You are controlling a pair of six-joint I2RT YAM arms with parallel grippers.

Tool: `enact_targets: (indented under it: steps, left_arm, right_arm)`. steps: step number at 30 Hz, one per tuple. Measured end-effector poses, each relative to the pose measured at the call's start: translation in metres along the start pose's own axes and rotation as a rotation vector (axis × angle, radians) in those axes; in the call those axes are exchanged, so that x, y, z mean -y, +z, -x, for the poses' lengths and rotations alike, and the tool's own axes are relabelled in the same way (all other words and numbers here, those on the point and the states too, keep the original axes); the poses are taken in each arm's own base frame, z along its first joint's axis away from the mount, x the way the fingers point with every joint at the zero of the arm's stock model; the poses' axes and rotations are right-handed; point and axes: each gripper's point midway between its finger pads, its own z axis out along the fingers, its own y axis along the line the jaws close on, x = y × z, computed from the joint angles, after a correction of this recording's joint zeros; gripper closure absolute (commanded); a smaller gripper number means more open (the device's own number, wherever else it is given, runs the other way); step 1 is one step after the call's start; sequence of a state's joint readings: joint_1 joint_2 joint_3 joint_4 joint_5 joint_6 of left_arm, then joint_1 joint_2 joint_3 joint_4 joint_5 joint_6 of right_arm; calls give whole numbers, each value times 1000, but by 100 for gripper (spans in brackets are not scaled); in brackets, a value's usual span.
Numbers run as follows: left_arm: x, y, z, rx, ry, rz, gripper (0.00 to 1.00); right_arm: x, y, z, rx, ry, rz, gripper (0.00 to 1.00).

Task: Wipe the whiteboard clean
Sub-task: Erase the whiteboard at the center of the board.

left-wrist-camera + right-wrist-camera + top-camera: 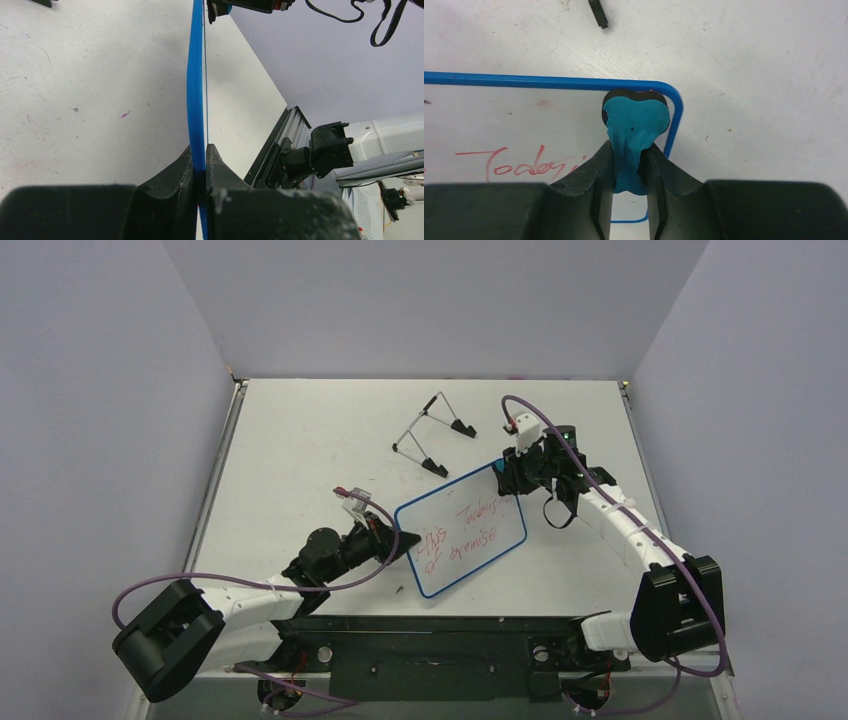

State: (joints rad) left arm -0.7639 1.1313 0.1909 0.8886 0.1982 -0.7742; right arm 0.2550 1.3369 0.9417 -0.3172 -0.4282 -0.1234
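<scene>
The whiteboard [470, 540], white with a thin blue rim and red handwriting, is held up over the table's front centre. My left gripper [408, 538] is shut on its left edge; in the left wrist view the blue rim [196, 85] runs edge-on between the black fingers [175, 172]. My right gripper [508, 480] is shut on the blue bow-shaped eraser [634, 125]. The eraser rests on the board's far right corner [674, 100], right of the red word "Today" [519, 165].
A thin wire easel stand [432, 433] with black feet lies behind the board at the table's back centre. One small black piece [598, 13] lies on the table beyond the board's corner. Grey walls close in the left, back and right sides.
</scene>
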Motion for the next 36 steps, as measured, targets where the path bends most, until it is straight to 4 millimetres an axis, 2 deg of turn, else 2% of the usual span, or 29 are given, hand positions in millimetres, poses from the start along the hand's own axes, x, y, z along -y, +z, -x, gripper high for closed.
enact_targets:
  steps: [3, 5, 7, 10, 11, 13, 15, 18, 20, 21, 23, 25, 29, 32, 36]
  left_arm:
    - [-1, 1, 0, 2, -5, 1, 100]
    - [-2, 2, 0, 5, -12, 6, 100]
    - [-4, 3, 1, 13, -18, 14, 100]
    - [-5, 4, 1, 17, -23, 20, 100]
    - [-5, 4, 1, 17, -23, 21, 100]
    - [-6, 4, 1, 18, -23, 22, 100]
    - [-6, 4, 1, 18, -23, 22, 100]
    - [-5, 4, 1, 17, -15, 19, 100]
    - [-5, 4, 1, 14, -10, 16, 100]
    - [-5, 4, 0, 13, -8, 14, 100]
    - [-4, 4, 0, 11, -3, 10, 100]
    - [-4, 5, 1, 8, 6, 9, 100]
    - [-2, 9, 5, 2, 39, 9, 100]
    - [-3, 11, 8, -2, 63, 19, 100]
    - [-5, 12, 17, 1, 101, 35, 100]
  right_arm:
    - [-13, 3, 1, 0, -23, 33, 100]
    - [-39, 7, 3, -1, -70, 101, 100]
    - [-72, 9, 4, 0, -129, 197, 100]
    - [-104, 8, 3, 3, -192, 290, 100]
    - [-105, 8, 2, 2, -197, 293, 100]
    - [-98, 8, 3, 3, -187, 277, 100]
    - [-79, 7, 4, 4, -156, 224, 100]
    - [-25, 3, 4, 5, -66, 70, 100]
    - [1, -1, 1, 5, -20, -6, 100]
    - [6, -3, 1, 6, -11, -18, 100]
    - [2, -6, 3, 14, -9, -1, 100]
    - [-12, -15, 11, 46, -28, 54, 100]
    - [-33, -50, 37, 168, -97, 138, 100]
    - [-26, -67, 46, 227, -115, 128, 100]
    - [-10, -63, 35, 188, -98, 101, 100]
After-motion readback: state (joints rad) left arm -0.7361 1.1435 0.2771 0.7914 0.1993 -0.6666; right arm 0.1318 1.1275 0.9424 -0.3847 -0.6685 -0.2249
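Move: The right hand holds the eraser in the top right corner of the whiteboard. The board's middle lies about 8 cm back, 8 cm to its left and 5 cm lower; the red word "Today" is some 4 cm back, 5 cm left and 3 cm lower. The stand's nearer foot lies roughly 8 cm ahead, 13 cm left and 13 cm below. The left hand grips the board's left edge, with the middle about 9 cm to its right and 1 cm ahead, slightly lower. Wiping along the board's top edge, the right hand sweeps the eraser about 8 cm left and 6 cm back, swinging some 20 degrees counter-clockwise, then retraces the stroke to the corner. There it lifts off, rising some 8 cm while drawing back, tilts its fingertips up about 10 degrees, and starts to sink. The left hand keeps its pinch, easing the board 2 cm forward at the end. ##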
